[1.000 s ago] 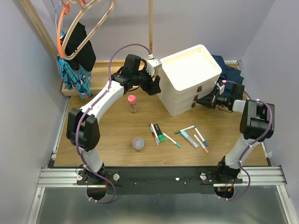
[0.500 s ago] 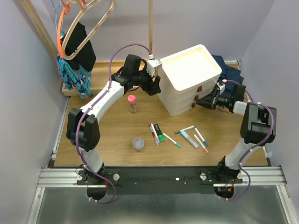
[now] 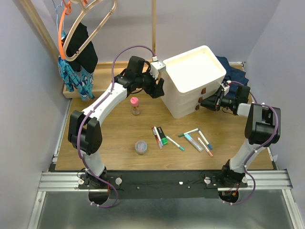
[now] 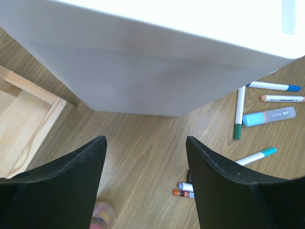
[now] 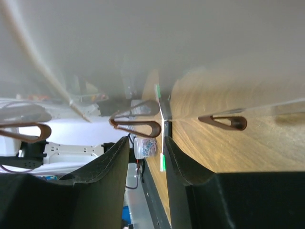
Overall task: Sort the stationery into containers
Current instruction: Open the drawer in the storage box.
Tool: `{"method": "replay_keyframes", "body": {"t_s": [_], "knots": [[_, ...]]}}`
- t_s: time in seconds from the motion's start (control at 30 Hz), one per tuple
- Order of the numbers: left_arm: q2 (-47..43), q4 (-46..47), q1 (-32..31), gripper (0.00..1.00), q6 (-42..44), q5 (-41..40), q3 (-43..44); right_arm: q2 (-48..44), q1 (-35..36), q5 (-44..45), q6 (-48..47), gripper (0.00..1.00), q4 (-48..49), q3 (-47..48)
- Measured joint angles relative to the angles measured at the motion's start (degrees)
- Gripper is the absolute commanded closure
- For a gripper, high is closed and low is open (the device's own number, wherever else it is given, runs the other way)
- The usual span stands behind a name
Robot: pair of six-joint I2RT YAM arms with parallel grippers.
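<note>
The white three-drawer unit [image 3: 193, 76] stands at the back with all drawers shut; its side fills the left wrist view [image 4: 143, 57]. My left gripper [image 3: 156, 88] [image 4: 144, 143] hangs open and empty by the unit's left side. My right gripper [image 3: 208, 102] [image 5: 146, 140] is open at the drawer fronts, fingertips just short of a brown pull tab [image 5: 136, 125] [image 3: 198, 107]. On the table lie a pink-capped bottle [image 3: 135, 106], a clear tub [image 3: 141, 147] [image 5: 145, 147], a black-and-green marker [image 3: 162, 136], a pale blue tube [image 3: 193, 141] [image 4: 269, 116] and several slim markers [image 3: 205, 140].
Hangers with clothes [image 3: 76, 43] hang at the back left above a flat wooden rack base [image 3: 81, 90] [image 4: 24, 119]. A wooden post [image 3: 154, 24] rises behind the unit. Dark blue cloth [image 3: 233, 69] lies at the unit's right rear.
My right gripper's jaws have spread apart at the drawer fronts, letting go of the pull tab. The left arm and the stationery have not moved.
</note>
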Motion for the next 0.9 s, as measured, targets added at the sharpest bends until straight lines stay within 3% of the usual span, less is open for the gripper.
{"method": "replay_keyframes", "body": {"t_s": [0.47,0.67,0.9], "knots": [[0.07,-0.59,-0.72,0.23,0.17,-0.22,0.02,1.73,0.09,0.28,7.19,0.65,10.86,-0.50],[0.11,-0.63,-0.74,0.23,0.20,-0.33,0.02,2.64,0.09,0.33,9.97,0.89,14.97,-1.49],[0.11,-1.25,-0.90,0.23,0.66,-0.70,0.02,2.51,0.09,0.11,7.28,0.99,12.55,-1.75]]}}
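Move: The storage box's middle drawer handle, a brown loop, lies about 2 cm ahead and 2 cm left of the right fingertips, level with them. The top handle sits some 6 cm above it and the bottom handle 6 cm below. A blue-capped pen lies on the table roughly 15 cm back and 3 cm right of the hand. From the left hand, the middle handle is about 20 cm right, 3 cm ahead and 9 cm lower. The right hand eases about 1.5 cm forward along the drawer fronts, then its fingers close, pinching the middle handle. ##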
